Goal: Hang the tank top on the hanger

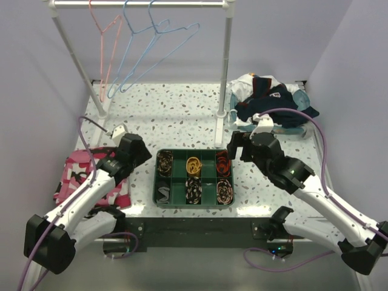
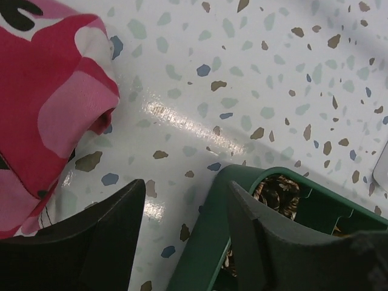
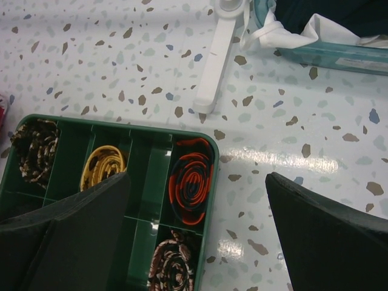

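The navy tank top (image 1: 276, 104) lies crumpled in a pile with white garments at the back right; a dark edge of that pile (image 3: 327, 9) shows in the right wrist view. Two light blue wire hangers (image 1: 160, 59) hang on the rail at the back left, beside a pink one (image 1: 102, 45). My left gripper (image 1: 138, 149) (image 2: 187, 185) hovers open over the table, by the green tray's left corner, nothing between its fingers. Open wide and holding nothing, my right gripper (image 1: 237, 145) (image 3: 199, 177) hangs over the tray's right edge, well short of the pile.
A green compartment tray (image 1: 195, 152) (image 2: 209, 236) (image 3: 209, 182) with rolled ties sits front centre. A pink camouflage cloth (image 1: 79, 176) (image 2: 48, 91) lies at the front left. The white rack post (image 1: 225, 73) and its foot (image 3: 212, 66) stand between the tray and the teal bin (image 3: 339, 56).
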You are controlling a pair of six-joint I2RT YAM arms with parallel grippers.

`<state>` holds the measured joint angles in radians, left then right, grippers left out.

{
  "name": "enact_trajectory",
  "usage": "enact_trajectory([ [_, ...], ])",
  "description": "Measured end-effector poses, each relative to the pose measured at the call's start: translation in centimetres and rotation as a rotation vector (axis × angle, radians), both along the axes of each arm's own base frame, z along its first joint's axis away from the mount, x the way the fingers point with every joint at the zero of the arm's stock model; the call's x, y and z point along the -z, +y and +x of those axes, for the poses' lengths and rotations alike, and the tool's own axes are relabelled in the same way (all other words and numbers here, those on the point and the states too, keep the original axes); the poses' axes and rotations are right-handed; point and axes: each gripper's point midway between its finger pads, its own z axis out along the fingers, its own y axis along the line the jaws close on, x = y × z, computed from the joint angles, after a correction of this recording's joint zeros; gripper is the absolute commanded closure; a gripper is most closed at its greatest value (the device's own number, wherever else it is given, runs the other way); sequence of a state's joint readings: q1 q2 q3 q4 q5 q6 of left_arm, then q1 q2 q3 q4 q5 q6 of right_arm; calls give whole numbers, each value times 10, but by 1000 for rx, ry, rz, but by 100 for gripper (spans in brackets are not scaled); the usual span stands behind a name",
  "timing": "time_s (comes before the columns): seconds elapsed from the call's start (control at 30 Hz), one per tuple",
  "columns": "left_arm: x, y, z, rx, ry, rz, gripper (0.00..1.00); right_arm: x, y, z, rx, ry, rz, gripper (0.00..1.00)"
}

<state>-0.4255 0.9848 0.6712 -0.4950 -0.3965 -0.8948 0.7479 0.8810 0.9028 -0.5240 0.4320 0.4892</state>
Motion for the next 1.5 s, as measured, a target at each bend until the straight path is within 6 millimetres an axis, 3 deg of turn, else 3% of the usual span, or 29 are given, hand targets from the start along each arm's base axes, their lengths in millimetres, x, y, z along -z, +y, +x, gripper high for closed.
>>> enact_trajectory([
  [0.07,11,1,-3,-12,15,-18,51,2,1,0,-4,7,-3,2],
  [0.33,54,-12,-23,54,56,-107,53,3,1,0,-10,5,-15,1],
  [0.5,54,-17,-24,86,35,-130,74,3,1,1,-14,5,-22,1],
  [0.53,53,-18,-23,87,28,-133,83,3,1,1,-14,5,-22,1],
  [0.83,75,-22,-22,130,81,-101,97,4,1,1,-15,6,-27,1],
  [1.13,88,-56,-29,272,119,-32,100,-1,-2,0,-14,-10,-24,1],
  [1.5,86,-105,-36,342,142,-55,100,3,-17,-5,37,1,-60,2],
])
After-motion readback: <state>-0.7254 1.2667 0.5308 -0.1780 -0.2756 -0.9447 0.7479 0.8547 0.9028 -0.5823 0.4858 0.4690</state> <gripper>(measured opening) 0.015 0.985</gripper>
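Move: The green divided box is what my left hand goes for: its middle lies about 20 cm to the right, 7 cm back and 8 cm below, its left wall only some 4 cm to the right. The pink patterned cloth is about 21 cm to the left and 6 cm back; the right rack foot is some 21 cm farther out than the box's middle and 11 cm right of it. From my right hand, the box's middle is about 20 cm left, 5 cm back and 19 cm below. I drop my left hand about 9 cm into the gap between the pink cloth and the box, easing back a little and shutting the half-open fingers fully. Then I sweep right, some 10 cm in all, turning the wrist about 20 degrees clockwise, so the closed fingers meet the outside of the box's left wall and push it along the table. ##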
